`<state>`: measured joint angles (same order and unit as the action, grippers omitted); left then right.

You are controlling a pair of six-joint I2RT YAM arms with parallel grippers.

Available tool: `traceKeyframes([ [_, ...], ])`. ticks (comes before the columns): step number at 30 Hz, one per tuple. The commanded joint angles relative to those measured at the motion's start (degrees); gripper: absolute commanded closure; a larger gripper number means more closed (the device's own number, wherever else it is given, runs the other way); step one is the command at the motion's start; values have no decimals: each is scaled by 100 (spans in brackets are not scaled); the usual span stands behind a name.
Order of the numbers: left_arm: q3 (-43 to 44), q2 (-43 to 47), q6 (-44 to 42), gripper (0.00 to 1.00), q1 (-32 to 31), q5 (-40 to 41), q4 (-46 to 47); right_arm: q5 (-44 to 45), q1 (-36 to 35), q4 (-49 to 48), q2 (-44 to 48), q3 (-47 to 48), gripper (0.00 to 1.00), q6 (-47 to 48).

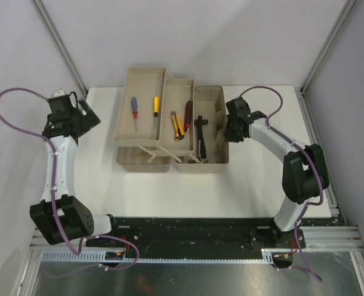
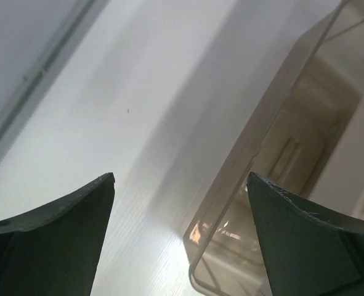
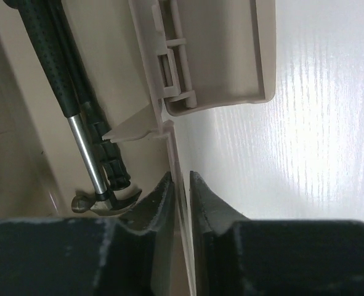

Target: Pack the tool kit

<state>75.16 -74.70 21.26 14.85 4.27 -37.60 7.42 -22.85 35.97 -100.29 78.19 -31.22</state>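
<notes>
The tool kit stands unfolded at the back of the white table, its beige trays stepped out to the left. A blue-red screwdriver and a yellow one lie in the left tray. A yellow utility knife and a red-handled tool lie in the middle tray. The black hammer rests in the base. My right gripper is shut on the base's thin right wall, one finger inside and one outside. My left gripper is open beside the translucent lid, holding nothing.
A beige flap with a clip hangs off the outside of the box just beyond my right fingers. Metal frame posts rise at the table's back corners. Bare white tabletop lies between the box and the arm bases.
</notes>
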Motion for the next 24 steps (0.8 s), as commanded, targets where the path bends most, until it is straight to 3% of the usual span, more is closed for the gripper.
traceKeyframes([
  [1,-651,-165,15,8,60,-558,302,252,166,137,46,-308,73,-174],
  [5,-1500,-33,5,8,65,-1581,867,116,187,-60,226,-333,57,-110],
  [16,-2852,152,202,15,62,-2795,2018,-475,350,-474,771,-339,42,-223],
  [24,-2679,-203,90,51,-155,-2541,2094,-1112,569,-653,958,-335,44,-390],
])
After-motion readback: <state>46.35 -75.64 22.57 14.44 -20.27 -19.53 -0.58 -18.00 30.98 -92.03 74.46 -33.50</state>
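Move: The left rim of the tool box near its front corner is about 9 cm right of the left hand, 3 cm back and 16 cm down; the blue screwdriver is some 15 cm ahead, 16 cm right and 16 cm down from that hand. The right hand already pinches the box's right rim, 1 cm below its finger point; from that hand the hammer lies about 12 cm left, 2 cm back and 6 cm down. Left hand drops about 15 cm and rightward to the left rim, closing partway; right fingers release right rim, rise. ##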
